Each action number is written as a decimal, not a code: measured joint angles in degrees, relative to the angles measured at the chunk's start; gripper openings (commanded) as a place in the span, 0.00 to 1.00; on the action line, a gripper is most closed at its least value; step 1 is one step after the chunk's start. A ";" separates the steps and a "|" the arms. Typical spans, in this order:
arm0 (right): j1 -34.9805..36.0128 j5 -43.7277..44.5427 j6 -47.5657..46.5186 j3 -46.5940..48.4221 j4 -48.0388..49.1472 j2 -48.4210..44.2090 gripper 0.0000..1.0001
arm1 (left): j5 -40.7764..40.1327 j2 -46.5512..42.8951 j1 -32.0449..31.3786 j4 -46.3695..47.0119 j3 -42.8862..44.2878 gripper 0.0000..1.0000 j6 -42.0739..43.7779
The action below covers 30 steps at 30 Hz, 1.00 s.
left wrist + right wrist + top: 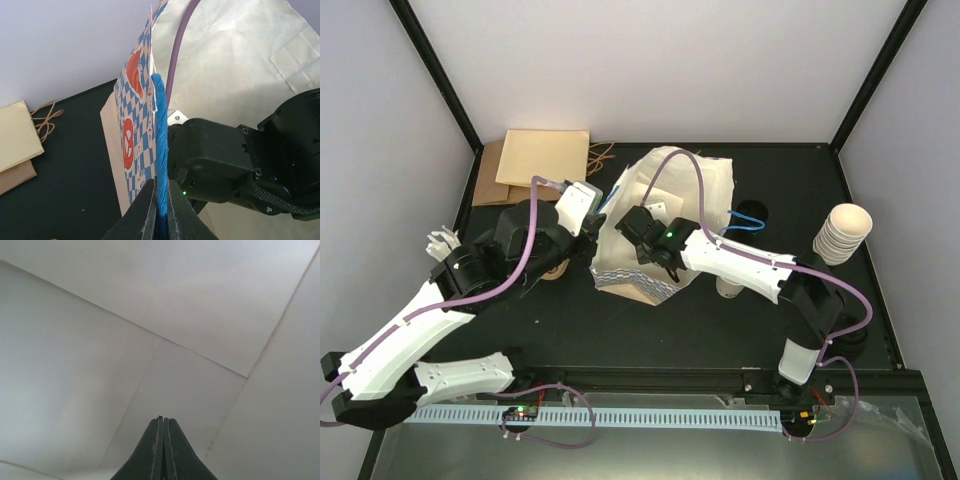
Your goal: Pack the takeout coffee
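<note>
The blue-checked paper bag (692,188) stands upright mid-table with its white inside showing. My left gripper (161,186) is shut on the bag's blue twisted handle (160,125) at the left rim of the mouth. My right gripper (163,419) is shut with nothing between its fingers, and it sits inside the bag facing only white paper. A small cream cup (728,288), the takeout coffee, stands just under the right forearm and is partly hidden by it. Something round and dark (758,213), maybe the lid, lies by the bag's other blue handle.
A tall stack of nested cream cups (842,233) stands at the right edge. Flat brown paper bags (535,165) lie at the back left. A small white item (442,241) sits beside the left arm. Grey walls enclose the black table.
</note>
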 measured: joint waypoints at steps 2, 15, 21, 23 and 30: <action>-0.09 -1.46 -0.85 -0.63 1.84 -0.74 0.01 | -0.02 -0.02 0.00 0.00 -0.04 0.05 -0.83; -0.92 -3.56 -3.85 -1.79 2.23 -1.53 0.01 | 1.81 0.87 1.81 -2.62 -3.76 0.06 -9.94; -2.03 -8.76 -7.30 -3.28 2.34 -1.53 0.01 | 7.32 0.44 3.41 -2.49 -6.64 0.27 -15.04; -2.32 -10.80 -8.48 -3.74 2.36 -1.46 0.01 | 9.49 0.31 3.87 -2.12 -7.76 0.51 -16.28; -2.47 -15.19 -11.10 -3.82 2.62 -0.17 0.01 | 13.70 -0.68 4.31 -1.77 -8.35 0.93 -19.23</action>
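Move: The left fingers hold the paper bag's blue handle; the bag's middle lies about 7 cm ahead of that hand, 11 cm to its right and 19 cm below. The brown carrier is roughly 5 cm ahead and 13 cm left, some 36 cm below. The shut right hand is inside the bag, whose middle is about 2 cm back, 1 cm left and 3 cm above. From the right hand the paper cup stands 7 cm back and 12 cm right, the black cup 9 cm ahead and 18 cm right, both about 10 cm lower. The left hand lowers the bag by its blue handle, sinking about 7 cm while its fingers tip some 20 degrees further downward, then opens wide near the end to let go of the handle, easing slightly back. Inside the bag the right hand, fingers still shut, first stays nearly in place, then works some 3 cm down and 2 cm back towards the robot, tipping steeper and turning a little counter-clockwise; whether its tips touch the paper can't be seen. ##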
